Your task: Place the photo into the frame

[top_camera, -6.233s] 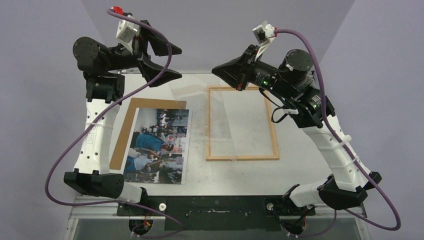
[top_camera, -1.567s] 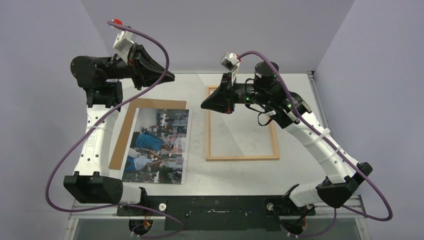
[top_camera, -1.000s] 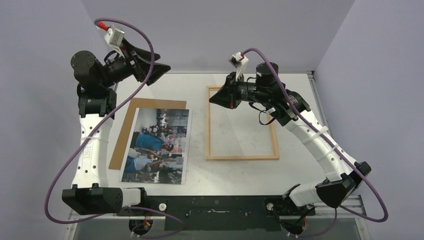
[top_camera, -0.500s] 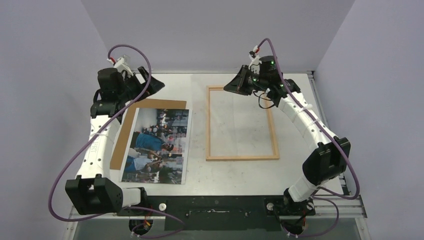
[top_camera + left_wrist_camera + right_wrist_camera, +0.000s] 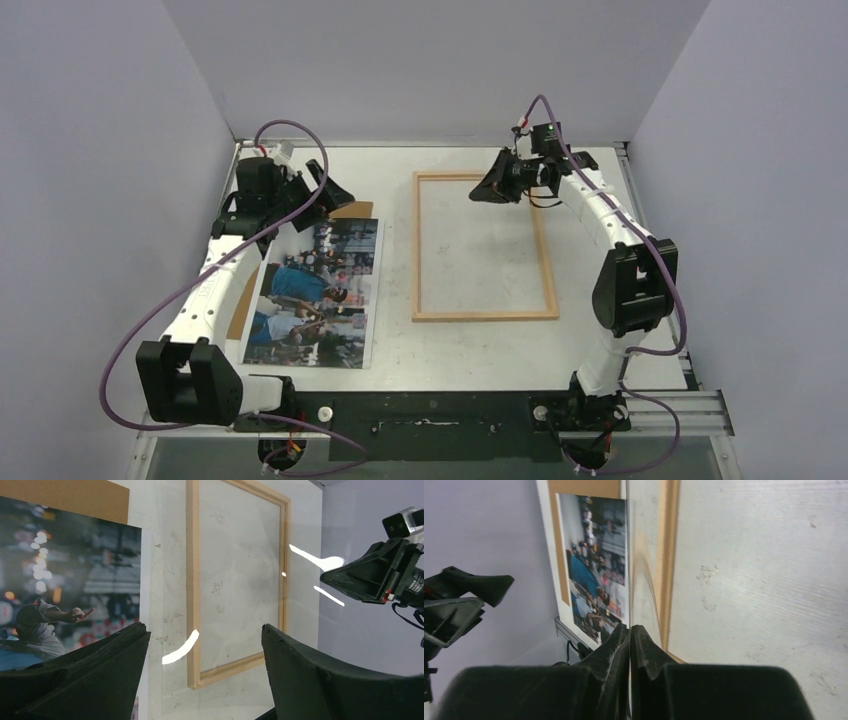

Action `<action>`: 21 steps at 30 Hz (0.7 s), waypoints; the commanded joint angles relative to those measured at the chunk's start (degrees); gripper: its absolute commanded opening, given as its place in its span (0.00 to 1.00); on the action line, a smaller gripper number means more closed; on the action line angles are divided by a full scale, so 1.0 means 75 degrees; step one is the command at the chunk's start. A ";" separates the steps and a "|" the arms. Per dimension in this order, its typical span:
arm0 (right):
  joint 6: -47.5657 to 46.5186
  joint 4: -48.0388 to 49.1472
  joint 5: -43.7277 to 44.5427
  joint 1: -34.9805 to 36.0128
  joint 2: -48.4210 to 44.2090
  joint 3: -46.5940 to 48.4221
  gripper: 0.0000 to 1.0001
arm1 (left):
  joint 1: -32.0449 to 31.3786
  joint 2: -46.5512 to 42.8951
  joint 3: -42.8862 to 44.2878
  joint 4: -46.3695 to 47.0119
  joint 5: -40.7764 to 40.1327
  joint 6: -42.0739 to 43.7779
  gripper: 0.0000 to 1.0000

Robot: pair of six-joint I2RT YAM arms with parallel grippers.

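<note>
The photo (image 5: 318,290), a colour street scene, lies face up at the left on a brown backing board (image 5: 352,208). The empty light-wood frame (image 5: 485,315) lies flat to its right. My left gripper (image 5: 335,182) is well above the board's far end, jaws wide apart, and in the left wrist view (image 5: 205,628) it looks across at the frame (image 5: 192,580). My right gripper (image 5: 478,194) is over the frame's far end, shut on a thin clear sheet (image 5: 644,580). The sheet runs edge-on from the tips (image 5: 630,627) and shows only as glints (image 5: 180,647).
Purple walls close in the table on three sides. The arms' bases and a black rail (image 5: 430,415) line the near edge. The right arm's elbow (image 5: 630,285) stands to the right of the frame. Bare tabletop (image 5: 392,260) separates the photo from the frame.
Both arms have come down toward the table. The right gripper moved right to the frame's far end; the left dropped toward the board's far end.
</note>
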 commanded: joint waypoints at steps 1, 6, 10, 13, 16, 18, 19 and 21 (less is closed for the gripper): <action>-0.0924 -0.0982 -0.0264 -0.0242 0.0247 0.0368 0.00 | -0.0379 0.0390 -0.0044 0.0382 -0.0367 -0.0106 0.81; -0.1311 -0.1275 -0.0203 -0.0634 0.0672 0.0559 0.00 | -0.0669 0.0818 -0.0161 0.0586 -0.0421 -0.0236 0.80; -0.1775 -0.1489 -0.0189 -0.0814 0.0987 0.0770 0.00 | -0.0871 0.1179 -0.0215 0.0760 -0.0389 -0.0307 0.79; -0.2130 -0.1469 -0.0275 -0.0871 0.1205 0.0833 0.00 | -0.0984 0.1468 -0.0216 0.0869 -0.0324 -0.0374 0.78; -0.2362 -0.1326 -0.0315 -0.0897 0.1319 0.0793 0.00 | -0.1101 0.1756 -0.0180 0.0956 -0.0278 -0.0394 0.77; -0.2442 -0.1224 -0.0212 -0.0945 0.1338 0.0722 0.00 | -0.1196 0.1944 -0.0141 0.0965 -0.0278 -0.0397 0.77; -0.2448 -0.1094 -0.0164 -0.0973 0.1307 0.0643 0.00 | -0.1234 0.2035 -0.0120 0.0971 -0.0278 -0.0394 0.77; -0.2457 -0.0791 -0.0075 -0.1038 0.1244 0.0473 0.00 | -0.1299 0.2238 -0.0074 0.0983 -0.0260 -0.0416 0.75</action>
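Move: The right hand holds the clear sheet over the frame, whose middle lies about 23 cm below it, 5 cm to its right and 1 cm farther out. From the open left hand the frame's middle is some 31 cm to the right, 2 cm farther out and 23 cm down. The photo's middle lies about 7 cm to the left hand's left, 8 cm back and 24 cm below. Both sink towards the frame, drifting 5 cm right: left hand 10 cm, right hand 7, still pinching the sheet. ##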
